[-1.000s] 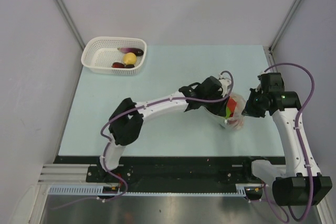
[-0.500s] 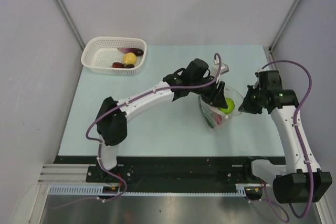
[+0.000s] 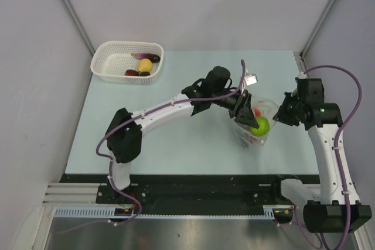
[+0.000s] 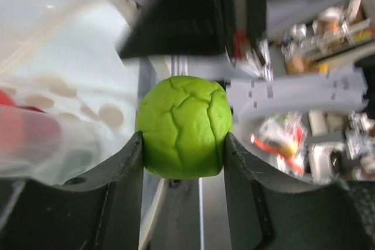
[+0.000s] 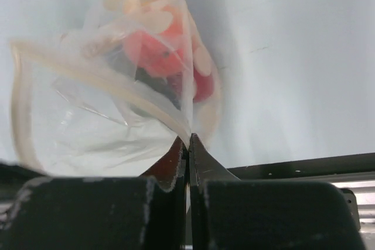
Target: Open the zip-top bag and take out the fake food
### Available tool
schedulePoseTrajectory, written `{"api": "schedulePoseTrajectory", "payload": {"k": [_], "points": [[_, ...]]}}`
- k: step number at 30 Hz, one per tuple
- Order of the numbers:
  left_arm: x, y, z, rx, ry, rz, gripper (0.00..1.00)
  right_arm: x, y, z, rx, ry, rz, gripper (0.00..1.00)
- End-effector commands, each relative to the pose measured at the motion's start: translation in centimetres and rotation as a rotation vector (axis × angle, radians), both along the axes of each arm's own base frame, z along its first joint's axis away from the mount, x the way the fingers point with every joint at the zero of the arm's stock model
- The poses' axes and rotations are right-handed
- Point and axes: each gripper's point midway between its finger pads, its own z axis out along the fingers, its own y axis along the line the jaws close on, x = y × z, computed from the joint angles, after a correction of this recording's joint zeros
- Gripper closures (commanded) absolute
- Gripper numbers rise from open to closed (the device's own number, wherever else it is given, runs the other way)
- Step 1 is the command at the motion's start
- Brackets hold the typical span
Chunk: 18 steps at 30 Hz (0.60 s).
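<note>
The clear zip-top bag point(image 3: 268, 109) hangs open between both arms, right of the table's middle. My right gripper point(image 3: 280, 115) is shut on the bag's rim point(image 5: 186, 126), with the pouch point(image 5: 111, 115) spread out in front of it. Red fake food point(image 5: 157, 51) and a dark piece still lie inside. My left gripper point(image 3: 256, 123) is at the bag's mouth, shut on a lime green fake food ball point(image 3: 261, 125). In the left wrist view the wrinkled green ball point(image 4: 184, 127) sits squeezed between both fingers point(image 4: 126, 168), with the bag wall point(image 4: 64, 86) to its left.
A white mesh basket point(image 3: 111, 48) stands at the far left corner of the pale table point(image 3: 176, 139), holding a yellow, a dark purple and a red toy piece. The left arm stretches diagonally across the table's middle. Grey walls close in on both sides.
The left gripper has risen mostly straight up at the bag's mouth, carrying the lime green ball. The right gripper has risen slightly, still holding the bag's rim.
</note>
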Motion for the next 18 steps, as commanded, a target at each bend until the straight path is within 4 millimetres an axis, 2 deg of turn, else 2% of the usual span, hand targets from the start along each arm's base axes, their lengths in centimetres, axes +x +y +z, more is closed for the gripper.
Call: {"api": "schedulePoseTrajectory", "payload": {"k": [1,5,7,9,10,11,12,13,15,17,18], "points": [[-5.7,3.0,3.9,-0.073,-0.148,-0.199,0.99,1.4,-2.3,2.3,-0.060,-0.085,-0.071,1.00],[-5.8,3.7,2.1,-0.002,-0.193,-0.206,1.00,1.7,-2.4,2.4,-0.065,-0.085,-0.069,1.00],[-5.3,4.0,2.9,-0.014,-0.228,-0.154,1.00,1.6,-2.2,2.3,-0.057,-0.074,-0.064,1.00],[-4.3,3.9,4.7,-0.065,-0.277,-0.089,1.00,1.4,-2.3,2.0,-0.067,-0.059,-0.067,1.00],[-2.8,4.1,4.9,-0.061,-0.291,-0.020,1.00,1.3,-2.4,1.9,-0.071,-0.056,-0.069,1.00],[-1.8,4.4,6.4,-0.103,-0.319,0.022,1.00,1.2,-2.5,1.8,-0.077,-0.050,-0.071,1.00],[-0.6,4.7,6.9,-0.099,-0.296,0.076,1.00,1.0,-2.5,1.6,-0.078,-0.042,-0.070,1.00],[1.8,5.7,7.2,-0.100,-0.292,0.146,1.00,0.9,-2.5,1.6,-0.078,-0.037,-0.069,1.00],[4.6,7.0,8.4,-0.121,-0.288,0.251,1.00,0.7,-2.4,1.5,-0.074,-0.030,-0.062,1.00],[10.0,9.4,8.2,-0.077,-0.285,0.439,1.00,0.7,-2.2,1.6,-0.066,-0.040,-0.052,1.00],[11.7,10.3,7.9,-0.060,-0.273,0.494,1.00,0.7,-2.1,1.7,-0.063,-0.043,-0.048,1.00]]}}
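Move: The left hand holds the green pepper, taken from the bag and bound for the white basket, whose middle lies some 38 cm ahead of the left hand, 53 cm to its left and 22 cm below. The bag's filled body hangs about 3 cm ahead and 13 cm beneath, level sideways. From the right hand, still on the bag's rim, the basket is roughly 35 cm ahead, 58 cm left and 18 cm below. Still pinching the green pepper, the left hand first draws back about 5 cm with a little left, then reverses and sweeps forward roughly 8 cm, still going left and now rising, away from the bag and towards the basket; the wrist rolls some 15 degrees. The right hand keeps its shut grip on the bag's rim, easing about 2 cm right before holding still. ##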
